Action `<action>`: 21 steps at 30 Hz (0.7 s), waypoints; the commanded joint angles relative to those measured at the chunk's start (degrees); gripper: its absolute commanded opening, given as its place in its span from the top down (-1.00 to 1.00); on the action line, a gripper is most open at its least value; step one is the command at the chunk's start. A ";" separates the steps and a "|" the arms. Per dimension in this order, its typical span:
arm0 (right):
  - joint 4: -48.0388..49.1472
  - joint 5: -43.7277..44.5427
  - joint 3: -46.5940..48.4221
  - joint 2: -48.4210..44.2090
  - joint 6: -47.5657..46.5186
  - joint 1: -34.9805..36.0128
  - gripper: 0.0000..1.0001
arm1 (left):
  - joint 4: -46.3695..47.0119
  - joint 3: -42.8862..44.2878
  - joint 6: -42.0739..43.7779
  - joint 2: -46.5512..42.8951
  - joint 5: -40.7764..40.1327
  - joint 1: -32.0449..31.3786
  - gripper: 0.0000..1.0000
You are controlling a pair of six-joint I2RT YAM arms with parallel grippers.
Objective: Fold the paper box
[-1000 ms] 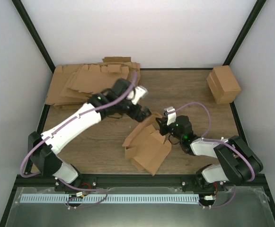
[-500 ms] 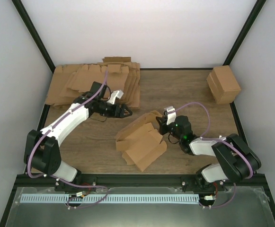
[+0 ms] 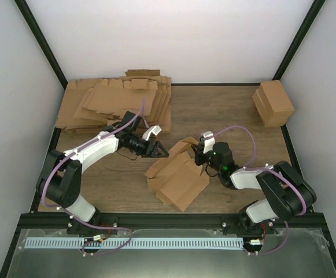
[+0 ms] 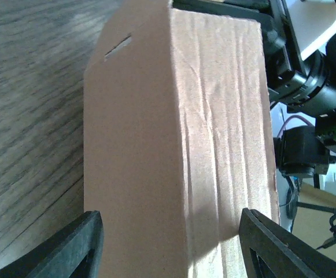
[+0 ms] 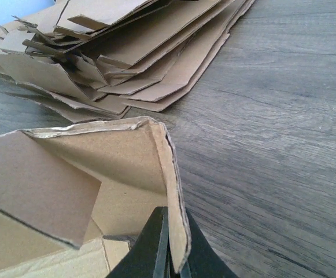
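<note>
The paper box [image 3: 179, 176] is a partly folded brown cardboard piece in the middle of the table, with flaps standing up. My left gripper [image 3: 161, 152] lies low at its upper left end. In the left wrist view a creased panel of the box [image 4: 173, 116] fills the space just ahead of the gripper [image 4: 170, 249], whose jaws stand apart on either side, open. My right gripper [image 3: 198, 155] is at the box's right end. It is shut [image 5: 176, 219] on the raised edge of a box wall [image 5: 168, 168].
A thick pile of flat cardboard sheets [image 3: 115, 101] lies at the back left, and it also shows in the right wrist view [image 5: 127, 52]. A blocky brown carton [image 3: 273, 103] stands at the back right. White walls with black posts close in the table.
My left arm pulled back from above the box, dropped low and came in at the box's left end, its jaws narrowing. The box shifted a little. The right gripper kept its hold.
</note>
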 commanded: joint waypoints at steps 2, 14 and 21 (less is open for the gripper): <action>1.75 1.56 1.47 0.59 0.75 0.78 0.99 | 0.84 0.43 2.35 1.08 -0.74 -1.81 -0.30; 1.69 1.99 0.64 0.14 0.93 1.67 0.99 | -0.15 2.09 3.00 4.57 -5.81 -5.77 0.04; -4.88 2.37 1.39 -4.30 3.23 2.81 0.98 | 0.01 2.47 2.22 4.04 -8.12 -6.46 0.15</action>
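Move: The box's folded side wall lies right off the left hand's fingertips, its middle some 2 cm back, 2 cm to the right and 3 cm below. The box's floor panel is about 11 cm back and 6 cm right of that hand, roughly 8 cm lower; the corner flap lies 10 cm right, 2 cm ahead and 4 cm below. From the right hand, already pinching that flap between its fingers, the wall's middle is about 8 cm left, 3 cm back and 1 cm lower. Down and to the right, with some drift back, the left hand eases about 4 cm into the box's folded side wall, fingers pointing right and down. They close from about two-thirds open to under half, straddling the wall's folded edge as they push the wall along. The right hand stays almost in place and keeps its pinch on the corner flap. ##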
